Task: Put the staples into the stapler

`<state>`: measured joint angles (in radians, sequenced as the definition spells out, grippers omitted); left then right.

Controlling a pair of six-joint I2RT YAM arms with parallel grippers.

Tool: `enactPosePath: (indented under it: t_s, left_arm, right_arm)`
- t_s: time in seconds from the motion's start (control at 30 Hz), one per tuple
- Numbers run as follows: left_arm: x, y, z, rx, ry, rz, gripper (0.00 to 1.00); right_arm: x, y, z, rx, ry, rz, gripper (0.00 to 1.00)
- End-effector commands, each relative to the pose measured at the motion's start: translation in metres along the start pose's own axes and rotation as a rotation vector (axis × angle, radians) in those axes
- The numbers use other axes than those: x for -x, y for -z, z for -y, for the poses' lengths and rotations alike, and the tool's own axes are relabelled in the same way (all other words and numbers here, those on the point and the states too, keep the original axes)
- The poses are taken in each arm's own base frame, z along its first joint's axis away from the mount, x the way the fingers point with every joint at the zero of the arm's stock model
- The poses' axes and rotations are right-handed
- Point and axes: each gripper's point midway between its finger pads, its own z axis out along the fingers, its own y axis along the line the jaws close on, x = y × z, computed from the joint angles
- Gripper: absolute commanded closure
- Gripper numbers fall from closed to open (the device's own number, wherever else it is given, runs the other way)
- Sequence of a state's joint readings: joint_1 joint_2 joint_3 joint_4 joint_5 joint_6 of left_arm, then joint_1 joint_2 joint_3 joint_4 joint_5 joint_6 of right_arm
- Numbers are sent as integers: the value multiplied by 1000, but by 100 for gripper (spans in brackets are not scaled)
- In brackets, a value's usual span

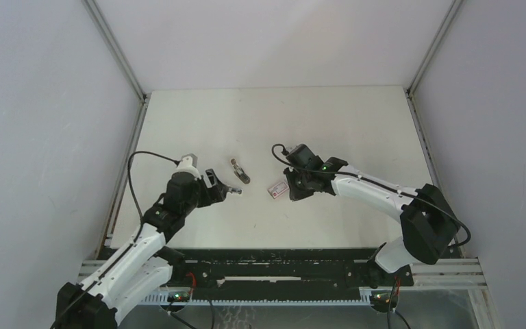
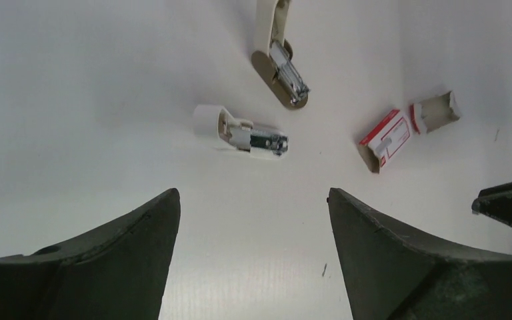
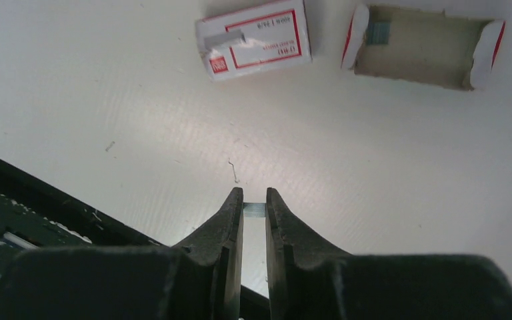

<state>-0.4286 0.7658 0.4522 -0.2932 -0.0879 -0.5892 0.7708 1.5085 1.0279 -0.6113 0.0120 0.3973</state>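
The stapler (image 2: 281, 68), cream on top with a brown base, lies opened at the far side, its metal channel showing. A small white-and-metal piece (image 2: 243, 133) lies nearer, just ahead of my left gripper (image 2: 253, 193), which stands open over bare table with nothing in it. The staples box, a red-and-white sleeve (image 3: 257, 40), lies on its side next to its pulled-out tray (image 3: 423, 43), which has a few staples in one corner. My right gripper (image 3: 255, 200) is shut on a short silver strip of staples (image 3: 255, 210) and hovers just near of the box (image 1: 277, 189).
The white table (image 1: 356, 130) is walled by grey panels left and right. The black rail (image 1: 281, 264) with the arm bases runs along the near edge. The two grippers (image 1: 231, 190) (image 1: 289, 186) face each other, with the stapler (image 1: 240, 171) between and slightly beyond them.
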Motion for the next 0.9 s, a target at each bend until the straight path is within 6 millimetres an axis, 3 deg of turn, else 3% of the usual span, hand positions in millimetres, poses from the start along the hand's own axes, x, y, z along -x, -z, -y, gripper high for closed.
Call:
enactPosePath:
  t_s: [0.0, 0.13, 0.3, 0.53, 0.87]
  left_arm:
    - [43, -9, 20, -144, 86, 193, 14]
    - [45, -21, 7, -170, 118, 235, 17]
    - [43, -35, 1, -209, 115, 207, 29]
    - [33, -48, 0, -250, 68, 150, 38]
    - [18, -67, -17, -182, 95, 62, 50]
  right_arm:
    - [29, 15, -12, 116, 53, 125, 86]
    - [37, 21, -16, 172, 62, 159, 86]
    - [46, 25, -19, 209, 83, 202, 86]
    - [57, 28, -21, 257, 93, 245, 85]
    - [58, 30, -27, 294, 102, 274, 85]
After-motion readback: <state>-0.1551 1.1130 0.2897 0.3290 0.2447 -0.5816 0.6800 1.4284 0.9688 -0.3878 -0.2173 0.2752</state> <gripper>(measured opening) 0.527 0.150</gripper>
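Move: Ahead of the open left hand by about 6 cm and 1 cm to its right, some 9 cm below, lies the opened white stapler; the brown stapler is roughly 5 cm beyond it and 3 cm farther right, the staple box about 15 cm right of it. From the right hand, already holding a staple strip, the white stapler is some 18 cm left and 7 cm ahead, the staple box about 6 cm ahead and 4 cm left. Reaching forward about 5 cm towards the white stapler, the left hand then sinks some 4 cm over it, rolling its left side down about 10 degrees and narrowing its wide-open fingers to about half, not yet shut on anything. The right hand, still pinching the staple strip, rises about 3 cm while easing forward and left, then nearly stops. ##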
